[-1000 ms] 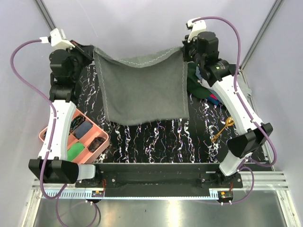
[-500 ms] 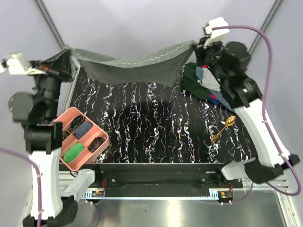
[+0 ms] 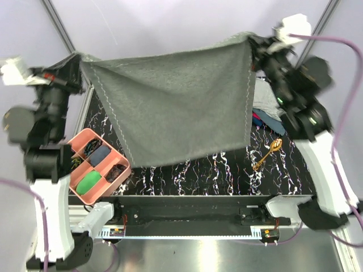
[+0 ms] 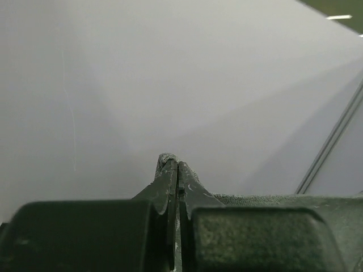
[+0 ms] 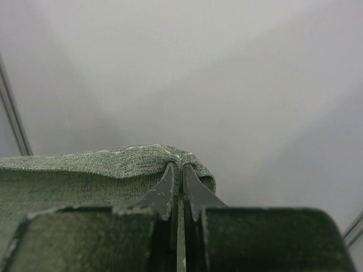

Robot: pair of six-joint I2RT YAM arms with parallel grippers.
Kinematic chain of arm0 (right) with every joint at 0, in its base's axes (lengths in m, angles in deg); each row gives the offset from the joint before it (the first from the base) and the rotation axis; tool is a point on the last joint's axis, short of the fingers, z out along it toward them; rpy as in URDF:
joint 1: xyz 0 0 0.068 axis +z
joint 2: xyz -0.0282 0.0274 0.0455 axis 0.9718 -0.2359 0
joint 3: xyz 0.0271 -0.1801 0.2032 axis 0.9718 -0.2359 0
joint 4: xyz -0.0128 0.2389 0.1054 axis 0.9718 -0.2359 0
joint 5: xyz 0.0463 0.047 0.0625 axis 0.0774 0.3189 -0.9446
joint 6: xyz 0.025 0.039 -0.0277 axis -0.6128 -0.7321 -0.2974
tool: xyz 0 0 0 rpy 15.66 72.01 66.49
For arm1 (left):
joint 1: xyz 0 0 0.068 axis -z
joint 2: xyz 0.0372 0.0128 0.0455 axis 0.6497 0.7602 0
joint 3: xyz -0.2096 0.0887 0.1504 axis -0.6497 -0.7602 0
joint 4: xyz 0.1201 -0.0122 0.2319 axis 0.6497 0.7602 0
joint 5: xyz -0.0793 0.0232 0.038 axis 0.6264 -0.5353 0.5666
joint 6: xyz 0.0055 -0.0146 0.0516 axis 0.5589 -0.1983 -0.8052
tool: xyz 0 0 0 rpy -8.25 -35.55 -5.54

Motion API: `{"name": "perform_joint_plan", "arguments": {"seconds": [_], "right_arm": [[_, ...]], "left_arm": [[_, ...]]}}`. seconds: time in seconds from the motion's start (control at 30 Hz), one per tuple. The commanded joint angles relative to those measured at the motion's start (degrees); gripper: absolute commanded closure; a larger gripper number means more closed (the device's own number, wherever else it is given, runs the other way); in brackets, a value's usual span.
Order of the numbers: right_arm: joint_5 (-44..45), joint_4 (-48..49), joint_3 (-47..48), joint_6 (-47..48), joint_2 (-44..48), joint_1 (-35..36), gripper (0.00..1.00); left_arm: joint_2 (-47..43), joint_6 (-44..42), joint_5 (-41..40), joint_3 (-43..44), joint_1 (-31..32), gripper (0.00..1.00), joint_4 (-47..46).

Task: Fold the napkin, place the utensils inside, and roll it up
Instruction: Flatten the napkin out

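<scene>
The grey napkin point(image 3: 176, 105) hangs spread wide in the air above the marbled black table point(image 3: 198, 175), stretched between both arms. My left gripper point(image 3: 81, 56) is shut on its upper left corner; in the left wrist view point(image 4: 177, 164) a tuft of cloth shows at the fingertips. My right gripper point(image 3: 250, 38) is shut on the upper right corner, and the napkin point(image 5: 85, 170) drapes over the tips point(image 5: 181, 167) in the right wrist view. A gold spoon point(image 3: 267, 154) lies on the table at the right, below the napkin's lower right corner.
A pink divided tray point(image 3: 97, 168) with small items sits at the table's left front. A heap of coloured cloths point(image 3: 266, 110) lies at the right, partly hidden behind the napkin. Grey walls and frame posts stand behind.
Both arms have swung up and outward, lifting the already raised napkin higher into a wide, taut sheet held high toward the camera.
</scene>
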Motion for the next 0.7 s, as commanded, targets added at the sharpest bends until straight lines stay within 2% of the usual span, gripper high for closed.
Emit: {"name": "perform_joint_plan", "arguments": {"seconds": [0.0, 0.13, 0.23, 0.27, 0.33, 0.37, 0.4, 0.43, 0.47, 0.53, 0.57, 0.63, 0.67], "right_arm": [[-2.5, 0.9, 0.8, -0.9, -15.3, -6.1, 1.00], [-6.0, 1.9, 5.4, -1.3, -28.2, -8.8, 1.00], [-8.7, 1.9, 13.9, -1.1, -41.5, -9.3, 1.00], [-8.4, 1.7, 16.8, -1.3, -49.2, -9.3, 1.00], [-7.8, 0.4, 28.0, -1.2, -57.4, -9.5, 1.00], [-8.1, -2.4, 32.6, -1.4, -65.8, -9.5, 0.97], [-8.8, -4.3, 43.1, -1.5, -70.0, -9.6, 0.88], [-9.4, -6.2, 48.1, -1.6, -73.7, -9.7, 0.59], [-13.0, -9.2, 56.0, -1.6, -79.5, -9.6, 0.37], [-16.1, -11.5, 59.2, -2.3, -81.4, -9.6, 0.01], [-18.0, -11.4, 56.4, -2.6, -80.1, -9.7, 0.00], [-18.8, -10.3, 50.4, -3.9, -73.7, -9.6, 0.00], [-19.2, -10.0, 43.5, -4.5, -71.0, -9.6, 0.00]], "left_arm": [[9.7, -0.1, -4.0, -4.7, -0.5, 1.00, -1.9], [22.0, 1.3, -3.4, -7.5, -2.3, 1.00, -6.4], [32.7, 2.2, -4.1, -6.7, -3.9, 1.00, -7.2], [35.8, 2.8, -4.4, -5.2, -4.3, 1.00, -7.1], [44.9, 2.9, -4.5, -2.6, -5.3, 1.00, -6.4], [47.9, 3.3, -4.4, 1.0, -5.6, 1.00, -5.7], [50.7, 3.5, -3.8, 3.0, -6.1, 0.98, -4.8], [55.6, 3.6, -2.8, 5.0, -6.2, 0.88, -3.1], [57.6, 3.5, -2.5, 8.3, -6.3, 0.61, -2.3], [60.5, 2.8, -0.8, 10.9, -6.3, 0.40, -0.7], [60.6, 2.9, -0.6, 11.7, -6.1, 0.28, -0.5], [59.0, 2.6, -0.7, 11.5, -5.9, 0.12, -0.3], [58.3, 2.5, -0.8, 11.2, -5.5, 0.10, -0.1]]}}
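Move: Both raised grippers already pinch the napkin's top corners, with the cloth hanging between them. The left hand's far landing spot lies about 29 cm ahead, 4 cm left and 55 below; the pink bin sits 5 cm back, 9 cm left, at table level. The right hand's spot is some 34 cm ahead, 10 left and 55 below, with the cloth pile 22 cm ahead and 21 right, and the gold utensil 4 back and 17 right. Still pinching the napkin's two corners, both hands swing it fast forward and down towards the far side of the table, about 45 cm down and 33 cm out, drifting left, the right hand more so (some 10 cm). The wrists tip down, left about 60 degrees, right about 40, and near the bottom both grippers open wide and let go of the corners. ##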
